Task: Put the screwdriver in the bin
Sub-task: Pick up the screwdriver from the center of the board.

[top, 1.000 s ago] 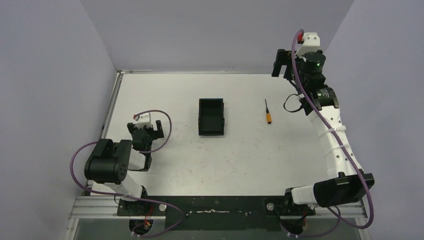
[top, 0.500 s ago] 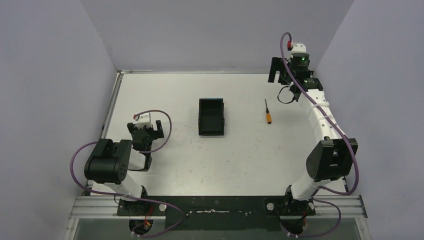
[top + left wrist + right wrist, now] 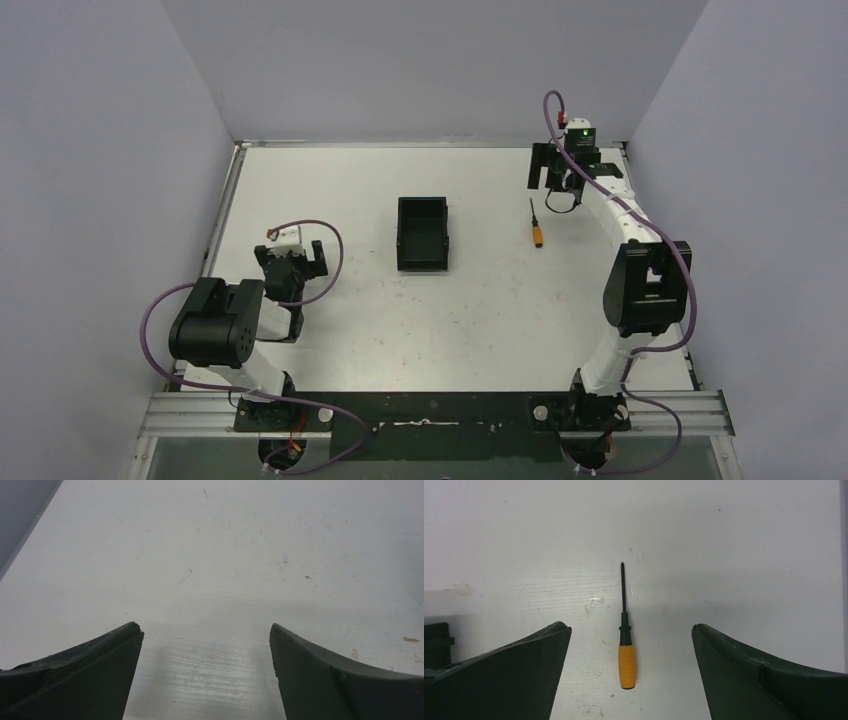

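Note:
The screwdriver (image 3: 537, 224) has an orange handle and a thin dark shaft and lies flat on the white table, right of centre. In the right wrist view the screwdriver (image 3: 626, 650) lies between my open fingers, below them. My right gripper (image 3: 546, 170) is open and hovers over the screwdriver. The black bin (image 3: 422, 233) sits empty at the table's middle; its edge shows at the left of the right wrist view (image 3: 436, 640). My left gripper (image 3: 292, 262) is open and empty, low over the table at the left; in the left wrist view (image 3: 206, 630) only bare table lies between its fingers.
Grey walls close in the table on the left, back and right. The table's back edge (image 3: 430, 145) runs just beyond my right gripper. A metal rail (image 3: 430, 410) runs along the near edge by the arm bases.
My right arm has swung left and down from the far right corner, bringing its gripper over the screwdriver's far end. The left arm, bin and screwdriver have not moved.

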Action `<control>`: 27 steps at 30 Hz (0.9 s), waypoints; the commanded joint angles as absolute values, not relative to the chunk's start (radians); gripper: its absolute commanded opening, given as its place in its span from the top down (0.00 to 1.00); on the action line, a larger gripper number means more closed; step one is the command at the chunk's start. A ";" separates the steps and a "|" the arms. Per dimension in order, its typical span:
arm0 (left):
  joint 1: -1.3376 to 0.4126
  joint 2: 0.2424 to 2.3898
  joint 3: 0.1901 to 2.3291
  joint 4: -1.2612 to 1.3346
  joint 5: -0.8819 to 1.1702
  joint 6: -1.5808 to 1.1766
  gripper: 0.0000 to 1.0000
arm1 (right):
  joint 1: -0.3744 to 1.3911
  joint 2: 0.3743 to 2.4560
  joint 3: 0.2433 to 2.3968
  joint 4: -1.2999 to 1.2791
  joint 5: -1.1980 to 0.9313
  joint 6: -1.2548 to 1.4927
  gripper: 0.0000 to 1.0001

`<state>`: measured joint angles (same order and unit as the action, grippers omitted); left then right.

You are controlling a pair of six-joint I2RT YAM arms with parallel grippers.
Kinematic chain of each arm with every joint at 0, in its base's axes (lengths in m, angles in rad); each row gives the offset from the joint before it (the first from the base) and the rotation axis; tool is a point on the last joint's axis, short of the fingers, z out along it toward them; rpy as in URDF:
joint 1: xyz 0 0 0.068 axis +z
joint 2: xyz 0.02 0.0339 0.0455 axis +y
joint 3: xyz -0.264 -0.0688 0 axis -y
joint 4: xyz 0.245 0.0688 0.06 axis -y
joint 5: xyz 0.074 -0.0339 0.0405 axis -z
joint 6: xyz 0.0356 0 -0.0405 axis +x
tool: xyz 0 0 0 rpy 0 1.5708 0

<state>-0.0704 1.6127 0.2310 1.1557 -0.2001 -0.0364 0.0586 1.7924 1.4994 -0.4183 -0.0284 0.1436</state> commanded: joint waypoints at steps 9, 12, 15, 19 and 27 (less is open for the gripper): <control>-0.072 1.611 0.255 1.209 -0.189 -0.030 0.03 | 0.055 1.943 1.403 -0.330 -0.053 0.156 0.09; -0.072 1.611 0.255 1.210 -0.188 -0.030 0.03 | 0.055 1.976 1.389 -0.328 -0.055 0.157 0.12; -0.072 1.611 0.255 1.210 -0.188 -0.030 0.03 | 0.055 1.999 1.370 -0.327 -0.054 0.158 0.17; -0.072 1.612 0.255 1.209 -0.188 -0.031 0.03 | 0.057 2.017 1.356 -0.327 -0.054 0.158 0.26; -0.072 1.612 0.255 1.209 -0.189 -0.030 0.03 | 0.063 2.026 1.347 -0.334 -0.050 0.158 0.60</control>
<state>-0.0704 1.6127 0.2310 1.1557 -0.2001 -0.0364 0.0586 2.0125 1.3506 -0.3550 -0.0540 0.1463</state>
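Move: The screwdriver lies almost straight below my right hand, its middle about 16 cm down, 2 cm back and 1 cm to the left; its shaft points forward and its orange handle points back towards me. The bin stands some 28 cm to this hand's left and 5 cm back, about 14 cm lower. My left hand has the screwdriver about 55 cm to its right, 10 cm ahead and 5 cm below. I sink my right hand about 15 cm onto the screwdriver, easing back some 3 cm and tipping the fingers nearly 20 degrees further down. The fingers come in on either side of it where the black collar meets the orange handle. They close slowly on the way and faster once I stop low over the board, ending about half open. ##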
